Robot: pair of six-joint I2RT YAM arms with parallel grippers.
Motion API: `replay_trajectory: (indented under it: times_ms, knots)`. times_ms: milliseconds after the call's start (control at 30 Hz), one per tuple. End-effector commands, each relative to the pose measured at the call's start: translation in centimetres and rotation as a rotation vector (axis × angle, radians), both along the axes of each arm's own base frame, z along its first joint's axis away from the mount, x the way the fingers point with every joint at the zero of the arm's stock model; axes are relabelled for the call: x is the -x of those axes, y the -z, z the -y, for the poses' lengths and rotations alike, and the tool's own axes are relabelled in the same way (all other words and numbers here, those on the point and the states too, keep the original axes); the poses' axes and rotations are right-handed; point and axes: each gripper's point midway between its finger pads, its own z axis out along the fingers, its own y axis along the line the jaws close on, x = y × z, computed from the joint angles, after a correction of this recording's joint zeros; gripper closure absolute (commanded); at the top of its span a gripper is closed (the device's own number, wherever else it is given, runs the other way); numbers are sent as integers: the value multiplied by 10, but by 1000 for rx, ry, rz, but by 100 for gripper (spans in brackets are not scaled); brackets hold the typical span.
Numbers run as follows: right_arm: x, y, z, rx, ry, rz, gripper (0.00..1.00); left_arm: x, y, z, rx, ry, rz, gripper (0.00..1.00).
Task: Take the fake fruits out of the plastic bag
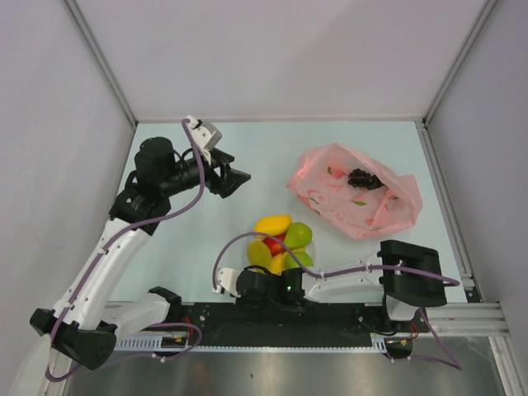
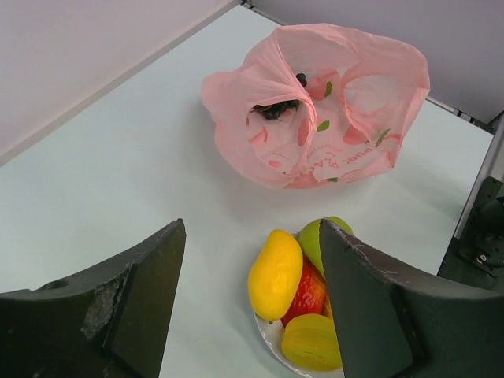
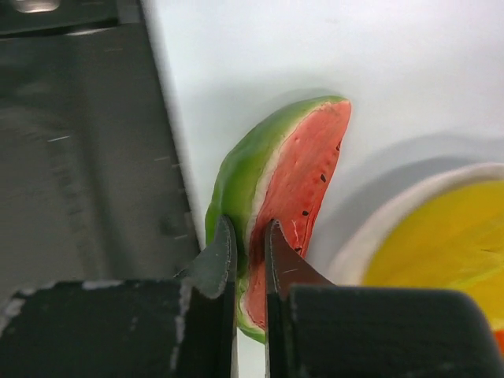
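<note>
The pink plastic bag [image 1: 355, 202] [image 2: 315, 118] lies crumpled at the back right with its mouth open, and a dark grape bunch [image 1: 364, 178] [image 2: 276, 109] shows inside. A yellow-orange mango [image 2: 276, 274], a red mango [image 2: 309, 290], a green pear [image 2: 313, 236] and a yellow piece [image 2: 311, 342] are piled in a white bowl [image 2: 268, 335] near the front. My right gripper [image 3: 250, 236] [image 1: 250, 285] is shut on the watermelon slice [image 3: 291, 165], just beside the bowl's rim [image 3: 394, 213]. My left gripper [image 2: 252, 227] [image 1: 235, 180] hangs open above the table, holding nothing.
A dark metal rail [image 3: 87, 157] runs along the table's near edge, right next to the watermelon slice. Grey walls enclose the table on three sides. The right arm's base [image 1: 408, 276] stands at the front right.
</note>
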Motion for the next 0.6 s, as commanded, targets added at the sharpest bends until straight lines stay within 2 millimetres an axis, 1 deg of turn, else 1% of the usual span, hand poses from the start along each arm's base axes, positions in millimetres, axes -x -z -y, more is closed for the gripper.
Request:
replay_trajectory:
  times_ms: [0, 33, 67, 100, 133, 167, 233, 300, 400, 433, 500, 567]
  knots:
    - [56, -55, -23, -107, -201, -78, 100, 1, -8, -1, 25, 3, 20, 26]
    - [58, -58, -17, -86, -207, -79, 100, 0, -8, -1, 24, 5, 15, 27]
    - [59, -76, -17, -116, -218, -75, 100, -1, -9, -2, 26, 1, 17, 27]
    - [58, -82, -14, -109, -229, -59, 100, -2, -8, -2, 28, -1, 13, 27]
    - [56, -96, -16, -131, -237, -42, 100, -2, -9, -2, 29, 1, 14, 27]
    - [51, -107, -13, -145, -227, -15, 100, -4, -9, -5, 27, -9, 10, 26]
    - [39, -115, -7, -135, -206, 23, 100, -6, -11, -6, 28, -15, 11, 27]
    - [27, -119, 1, -117, -189, 58, 100, -7, -12, -8, 28, -21, 11, 26]
    - [11, -118, 8, -88, -167, 98, 100, -10, -15, -8, 29, -21, 14, 27]
    - [4, -118, 10, -81, -163, 107, 100, -10, -17, -8, 32, -19, 18, 27]
    - [-2, -118, 10, -79, -152, 128, 100, -11, -17, -5, 54, -16, -11, 26]
    - [-15, -116, 10, -70, -93, 159, 100, -11, -18, -3, 62, -11, -12, 27]
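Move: My right hand already has the watermelon slice pinched, low down near the table's front edge. The plate of fruits that it is meant for has its middle about 12 cm ahead and 10 cm to my right hand's right. On it the yellow-green mango lies some 12 cm ahead and 5 cm right, the red mango 15 cm ahead and 9 cm right, and the yellow mango 20 cm ahead and 9 cm right. From my left hand the plate is about 6 cm back, 12 cm right and 33 cm below. Keeping my right fingers shut on the watermelon slice, I hoist it some 11 cm. The hand first draws back about 5 cm towards my base as it starts to rise, then comes forward again by nearly as much while still climbing, and levels off at the top. The wrist turns roughly 10 degrees counter-clockwise on the way. ##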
